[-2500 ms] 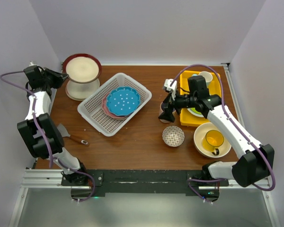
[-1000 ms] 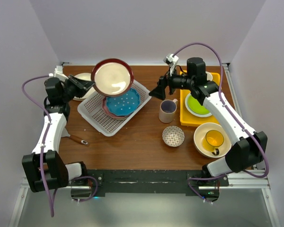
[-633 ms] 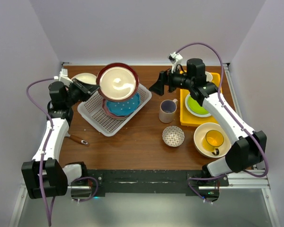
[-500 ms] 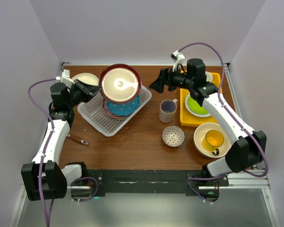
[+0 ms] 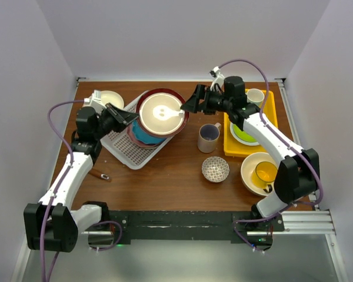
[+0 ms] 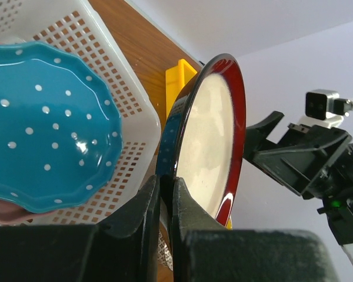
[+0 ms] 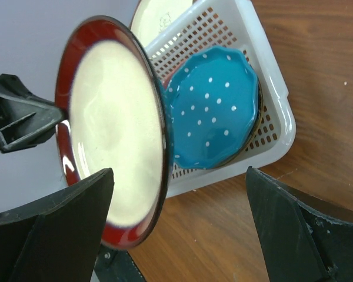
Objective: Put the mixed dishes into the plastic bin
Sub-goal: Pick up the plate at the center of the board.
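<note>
My left gripper is shut on the rim of a cream plate with a dark red rim and holds it tilted over the white plastic bin. In the left wrist view my fingers pinch the plate's edge. A blue dotted plate lies in the bin on a pink one. My right gripper is open and empty beside the plate's right edge. In the right wrist view the plate stands in front of the blue plate and the bin.
A beige mug, a small patterned bowl and a large cream bowl holding a yellow mug sit on the right. A yellow tray holds a green plate and a white cup. A cream dish and a spatula are on the left.
My left arm has carried the red-rimmed plate to the right over the bin. My right gripper has moved left, close to the plate's edge.
</note>
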Tool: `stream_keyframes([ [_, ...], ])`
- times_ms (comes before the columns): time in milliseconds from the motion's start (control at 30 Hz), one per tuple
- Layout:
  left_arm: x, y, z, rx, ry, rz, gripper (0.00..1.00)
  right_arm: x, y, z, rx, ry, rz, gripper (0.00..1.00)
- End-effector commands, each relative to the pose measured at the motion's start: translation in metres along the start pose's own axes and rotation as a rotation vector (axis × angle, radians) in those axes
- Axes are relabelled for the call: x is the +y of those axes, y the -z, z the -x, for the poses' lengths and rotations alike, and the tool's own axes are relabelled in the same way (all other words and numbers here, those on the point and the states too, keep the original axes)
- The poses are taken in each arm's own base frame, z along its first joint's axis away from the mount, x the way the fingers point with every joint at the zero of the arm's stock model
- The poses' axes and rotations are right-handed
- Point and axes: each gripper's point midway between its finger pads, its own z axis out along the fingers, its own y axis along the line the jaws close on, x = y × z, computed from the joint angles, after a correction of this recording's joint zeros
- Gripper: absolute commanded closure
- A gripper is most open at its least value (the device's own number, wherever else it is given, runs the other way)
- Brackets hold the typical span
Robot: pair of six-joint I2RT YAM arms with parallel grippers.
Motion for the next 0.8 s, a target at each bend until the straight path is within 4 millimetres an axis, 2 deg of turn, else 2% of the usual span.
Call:
stream_keyframes([
  [0, -0.069, 0.01, 0.019, -0.093, -0.05, -0.218, 1.0, 0.009, -0.007, -0.001, -0.01, -0.015, 0.034, 0.08],
  [33, -0.07, 0.01, 0.018, -0.091, -0.05, -0.22, 1.0, 0.01, -0.009, -0.003, -0.003, -0.019, 0.041, 0.09],
  [133, -0.07, 0.007, 0.013, -0.081, -0.049, -0.219, 1.0, 0.012, -0.011, -0.006, 0.002, -0.022, 0.059, 0.24],
  [167, -0.072, 0.006, 0.01, -0.076, -0.051, -0.222, 1.0, 0.015, -0.011, -0.005, -0.005, -0.017, 0.073, 0.34],
  [233, -0.07, 0.003, 0.006, -0.067, -0.049, -0.215, 1.0, 0.016, -0.008, -0.004, -0.015, -0.01, 0.074, 0.47],
  [267, -0.069, 0.003, 0.005, -0.069, -0.052, -0.212, 1.0, 0.015, -0.007, -0.005, -0.019, -0.005, 0.069, 0.64],
  [333, -0.069, 0.001, 0.002, -0.062, -0.061, -0.202, 1.0, 0.016, -0.005, -0.004, -0.029, 0.006, 0.07, 0.8],
  [367, -0.067, 0.0, 0.001, -0.061, -0.063, -0.195, 1.0, 0.018, -0.002, -0.003, -0.038, 0.017, 0.07, 0.93],
  [400, -0.066, 0.0, -0.001, -0.057, -0.073, -0.189, 1.0, 0.017, -0.001, -0.002, -0.043, 0.023, 0.067, 0.99],
  [500, -0.062, -0.003, -0.011, -0.032, -0.098, -0.172, 1.0, 0.018, 0.003, 0.001, -0.063, 0.048, 0.061, 1.0],
  [667, -0.049, -0.003, -0.029, 0.015, -0.136, -0.143, 1.0, 0.017, 0.006, -0.006, -0.062, 0.066, 0.073, 1.0],
  [733, -0.047, -0.001, -0.032, 0.023, -0.16, -0.143, 0.93, 0.017, 0.008, -0.009, -0.062, 0.072, 0.083, 1.0],
  [767, -0.044, 0.001, -0.035, 0.031, -0.174, -0.138, 0.81, 0.017, 0.008, -0.011, -0.061, 0.074, 0.084, 1.0],
])
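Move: The red-rimmed plate is already pinched in my left hand. Its middle is about 9 cm to that hand's right and 2 ahead, at near the same height; my open right fingers wait roughly 17 cm right and 3 ahead. The bin is about 18 cm below the left hand, some 3 ahead. From my right hand, the plate's middle is about 8 cm left and 2 back, and the mug is 4 back, 6 right and 16 down. I close my right fingers from wide open onto the plate's free right rim, dipping that hand about 1.5 cm and edging left at the plate first, then drawing slightly back and up with the rim pinched. My left hand keeps its grip on the opposite rim all along, carrying the plate about 3 cm right towards the right hand and lowering it some 2.5 cm. ##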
